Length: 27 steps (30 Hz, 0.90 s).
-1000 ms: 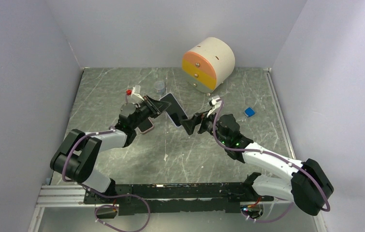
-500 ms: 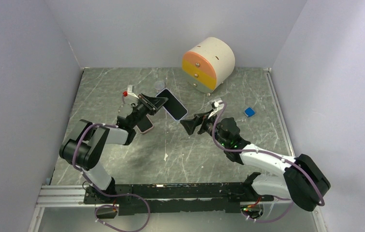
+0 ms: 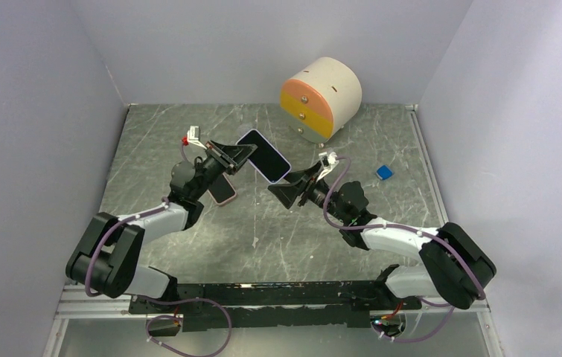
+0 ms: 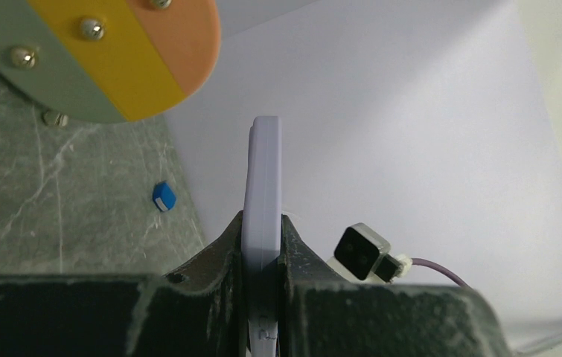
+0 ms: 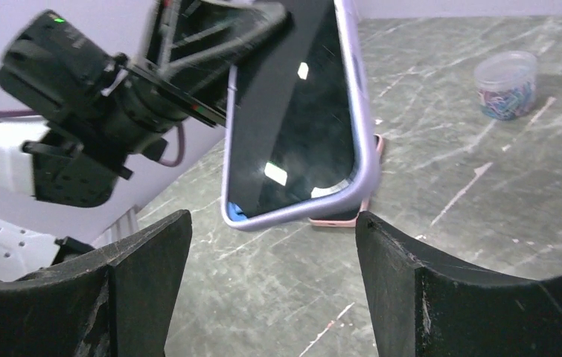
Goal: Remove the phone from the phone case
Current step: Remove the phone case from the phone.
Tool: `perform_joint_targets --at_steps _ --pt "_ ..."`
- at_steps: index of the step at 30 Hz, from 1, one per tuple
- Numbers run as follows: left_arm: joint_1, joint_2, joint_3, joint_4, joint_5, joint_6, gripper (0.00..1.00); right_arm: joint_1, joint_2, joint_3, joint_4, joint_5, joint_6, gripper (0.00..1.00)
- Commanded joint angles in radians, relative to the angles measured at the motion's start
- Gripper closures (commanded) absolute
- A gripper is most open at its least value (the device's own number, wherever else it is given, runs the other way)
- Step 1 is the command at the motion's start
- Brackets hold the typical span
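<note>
The phone (image 3: 266, 155), black-screened, sits in a lavender phone case (image 5: 368, 149) and is held up off the table, tilted. My left gripper (image 3: 234, 155) is shut on one long edge of the cased phone (image 4: 263, 171), its jaws (image 4: 263, 242) pressed on both faces. In the right wrist view the screen (image 5: 300, 111) faces the camera, with the case's rounded corner lowest. My right gripper (image 3: 286, 183) is open just right of and below the phone, apart from it. Its wide-set fingers (image 5: 144, 260) flank the case's lower corner with nothing between them.
A pink phone or case (image 3: 223, 191) lies flat on the table under the left arm, also showing behind the lavender corner (image 5: 345, 218). A round cream, orange and yellow drawer unit (image 3: 321, 97) stands at the back. A small blue block (image 3: 384, 172) and a clip jar (image 5: 506, 85) rest nearby.
The left gripper has lifted the cased phone higher and farther back. The right gripper has moved left toward the phone, and its jaws have narrowed a little.
</note>
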Motion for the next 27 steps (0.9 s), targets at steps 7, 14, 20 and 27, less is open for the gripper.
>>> perform_joint_targets --at_steps 7,14,20,27 --pt "-0.037 -0.049 -0.013 0.057 -0.042 -0.062 0.97 -0.004 -0.005 0.004 0.207 -0.088 0.018 0.20" --pt "-0.064 -0.106 -0.011 -0.019 -0.073 -0.010 0.97 -0.003 -0.030 0.000 0.233 -0.109 0.014 0.26" --pt "-0.089 -0.095 -0.010 0.007 -0.077 -0.025 0.98 -0.004 -0.048 -0.001 0.246 -0.124 0.008 0.36" --pt "-0.097 -0.140 -0.017 -0.046 -0.090 -0.001 0.98 -0.006 -0.046 -0.021 0.268 -0.164 -0.028 0.57"
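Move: The left hand already holds the phone in its lilac case by the long side; the case's middle lies about 3 cm to that hand's right, 2 cm back and 1 cm lower. From the right hand the case's middle is roughly 6 cm ahead, 5 cm left and 4 cm up, with its lower end nearest. The pink-edged phone lies some 4 cm back and 9 cm left of the left hand, the clear tub 14 cm ahead and 2 cm left of it, both about 25 cm below. The right fingers come up around the lower end of the case and seem to touch its corner and edge as they close from wide open to about half. That hand rises some 3 cm, easing back 2 cm and tilting up slightly, while the left keeps its pinch on the case, dips about 2 cm, then lifts and draws back, ending roughly 2 cm back, a little higher and to the right. ##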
